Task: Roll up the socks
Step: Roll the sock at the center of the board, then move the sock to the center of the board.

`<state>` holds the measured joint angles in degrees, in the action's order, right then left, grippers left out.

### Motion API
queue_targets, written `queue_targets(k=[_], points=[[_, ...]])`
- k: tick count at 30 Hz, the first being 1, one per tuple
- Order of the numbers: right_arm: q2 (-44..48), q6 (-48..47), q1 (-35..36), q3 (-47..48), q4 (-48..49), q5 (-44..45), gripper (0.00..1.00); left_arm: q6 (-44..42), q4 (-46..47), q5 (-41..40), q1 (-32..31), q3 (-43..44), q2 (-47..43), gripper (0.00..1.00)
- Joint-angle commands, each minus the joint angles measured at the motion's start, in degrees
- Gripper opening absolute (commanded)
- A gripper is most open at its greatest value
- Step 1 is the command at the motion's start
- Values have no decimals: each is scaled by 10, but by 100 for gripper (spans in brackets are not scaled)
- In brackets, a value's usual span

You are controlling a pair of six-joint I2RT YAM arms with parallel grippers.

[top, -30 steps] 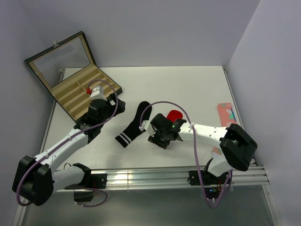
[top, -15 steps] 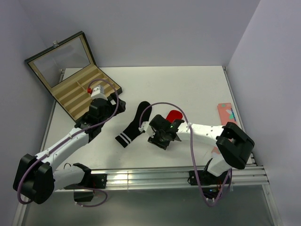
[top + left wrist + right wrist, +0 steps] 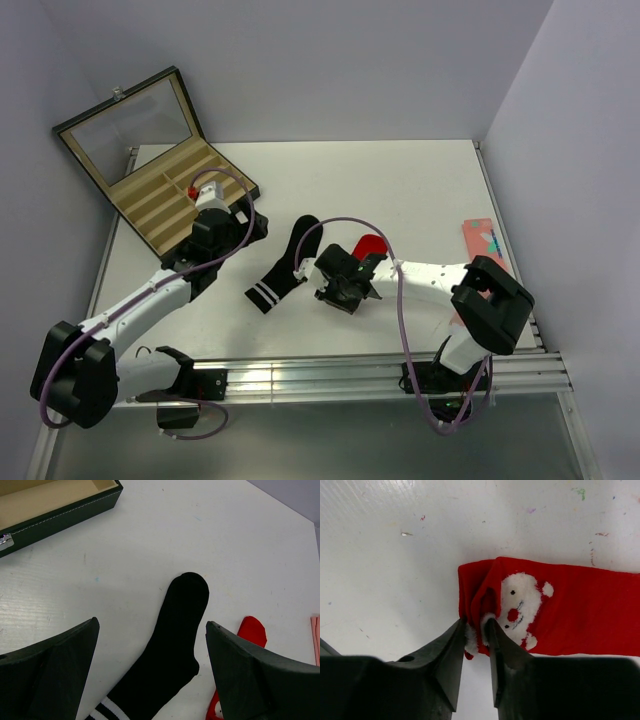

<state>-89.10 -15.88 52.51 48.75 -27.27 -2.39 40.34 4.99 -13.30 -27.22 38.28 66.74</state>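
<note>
The black sock with two white cuff stripes lies flat and slanted at mid-table. In the left wrist view the black sock runs between the wide-apart fingers of my left gripper, which hovers open above it. Just to its right lies the red sock, mostly covered by my right gripper. The right wrist view shows the red sock with a white face pattern at its near end. My right gripper pinches a bunched fold of that end between its fingers.
An open dark case with tan compartments stands at the back left, and its front wall shows in the left wrist view. A salmon-pink sock lies by the right table edge. Walls close in behind and to the right.
My right gripper's jaws have narrowed onto the red sock's patterned end, and that arm has eased slightly left. The left arm has barely shifted and stays open.
</note>
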Motion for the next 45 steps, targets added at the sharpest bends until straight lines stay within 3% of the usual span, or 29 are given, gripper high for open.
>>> queue_targets(k=[1, 7, 11, 17, 18, 21, 22, 25, 36, 41, 45], points=[[-4, 2, 4, 17, 17, 16, 29, 6, 23, 3, -2, 13, 6, 94], [36, -20, 2, 13, 27, 8, 17, 7, 36, 6, -1, 2, 7, 93], [50, -31, -14, 16, 20, -29, 12, 6, 72, 27, -1, -16, 7, 88], [24, -24, -80, 42, -17, -99, 4, 9, 137, 53, -13, -45, 29, 67], [13, -24, -89, 45, -21, -103, 4, 10, 146, 54, -15, -52, 35, 59], [-17, -21, -113, 61, -23, -111, 2, 11, 179, 68, -24, -65, 44, 49], [-25, -19, -117, 66, -24, -112, 2, 11, 187, 75, -27, -67, 55, 38], [-56, -13, -133, 85, -23, -117, 1, 10, 206, 98, -40, -60, 90, 26], [-111, 18, -155, 135, -5, -114, 0, 61, 260, 123, -93, -78, 183, 16], [-125, 26, -155, 149, 3, -108, 0, 90, 217, 115, -94, -47, 239, 9], [-132, 29, -154, 156, 9, -100, 0, 107, 187, 93, -93, -25, 283, 9]])
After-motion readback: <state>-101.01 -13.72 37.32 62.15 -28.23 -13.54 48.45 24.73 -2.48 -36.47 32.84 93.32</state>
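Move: The red sock's middle lies about 6 cm ahead and 4 cm to the right of the right hand, whose fingers already straddle its folded cuff at the near end; the black sock's middle is roughly 9 cm ahead and 10 cm left. From the raised left hand, the red sock lies some 23 cm right, 8 cm back and 15 cm below; the black sock is 8 cm right, 5 cm back, equally low. Right hand pinches red cuff, drags it 8 cm forward; left shuts, sinks 14 cm, rightward, over black sock. ##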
